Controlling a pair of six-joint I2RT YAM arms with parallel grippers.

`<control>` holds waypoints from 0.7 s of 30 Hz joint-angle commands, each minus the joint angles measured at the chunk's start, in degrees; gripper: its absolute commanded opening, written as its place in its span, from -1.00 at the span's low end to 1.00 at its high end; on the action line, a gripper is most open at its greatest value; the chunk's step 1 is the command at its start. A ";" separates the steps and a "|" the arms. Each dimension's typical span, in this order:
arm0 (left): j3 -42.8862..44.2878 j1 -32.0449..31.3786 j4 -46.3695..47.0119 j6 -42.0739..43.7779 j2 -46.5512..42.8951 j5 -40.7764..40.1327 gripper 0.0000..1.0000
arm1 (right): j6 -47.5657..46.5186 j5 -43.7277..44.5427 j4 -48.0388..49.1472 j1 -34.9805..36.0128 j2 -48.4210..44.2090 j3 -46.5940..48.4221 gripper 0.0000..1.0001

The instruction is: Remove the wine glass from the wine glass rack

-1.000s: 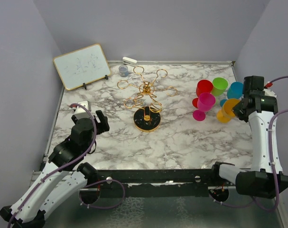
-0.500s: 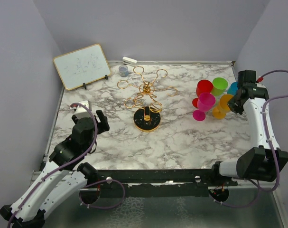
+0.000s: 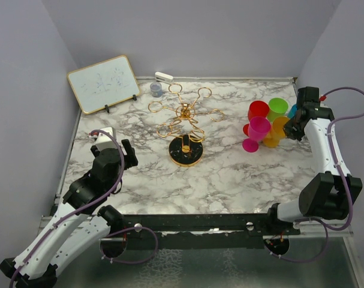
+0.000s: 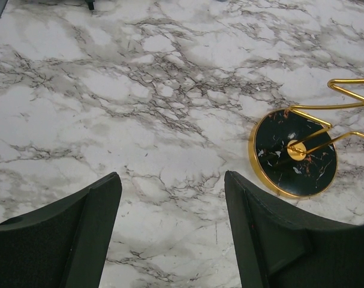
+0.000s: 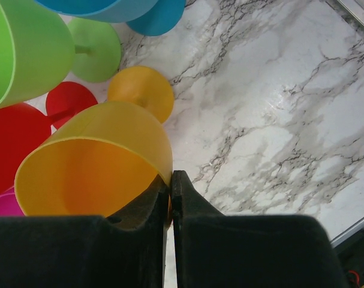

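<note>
The gold wire wine glass rack [image 3: 184, 114] stands mid-table on its round black base [image 3: 186, 151], and no glass hangs in its rings. My right gripper [image 5: 171, 174] is shut on the rim of an orange wine glass [image 5: 92, 162], one finger inside the bowl and one outside. The glass tilts among the other coloured glasses at the far right [image 3: 276, 131]. My left gripper [image 4: 173, 180] hovers open over bare marble, left of the rack base [image 4: 292, 153], with nothing between its fingers.
Red [image 3: 258, 111], green [image 3: 277, 108], blue [image 3: 292, 110] and pink [image 3: 258, 129] wine glasses crowd round the orange one. A small whiteboard [image 3: 102, 83] leans at the back left. A small blue-grey cup [image 3: 156, 89] and a white object [image 3: 164, 77] sit near the back wall.
The right arm has swung back and to the left, carrying the orange glass in against the cluster of glasses. The left arm has not moved.
</note>
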 commanded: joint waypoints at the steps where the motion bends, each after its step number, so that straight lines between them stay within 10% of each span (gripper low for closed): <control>1: 0.77 -0.23 -0.33 -0.42 0.29 -1.78 0.43 | -0.40 -0.65 3.04 -0.43 0.06 -1.22 -0.78; 10: 0.76 -0.23 -0.48 -0.68 0.44 -1.95 0.43 | 0.14 0.95 2.91 -0.43 -0.60 -1.08 0.08; 21: 0.68 -0.23 -0.29 -0.94 0.59 -1.78 0.43 | -5.74 -2.46 3.08 -0.43 -12.18 5.51 0.49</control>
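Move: The right hand has the orange wine glass pinched by the right side of its rim; the glass's middle is some 3 cm to the hand's left, 2 cm ahead and 7 cm below. At that same height, the pink glass stands about 11 cm left and 2 cm ahead, the green one 10 cm ahead and 4 cm left, the blue one 8 cm ahead and 4 cm right. From the left hand, the orange glass is roughly 57 cm right, 11 cm ahead and 14 cm lower. The right fingers let go of the orange glass's rim, spreading from almost shut to about three-quarters open while the hand stays practically in place. Only at the very end does the hand start straight up off the glass, about 3 cm, its fingertips tipping slightly forward and up. ##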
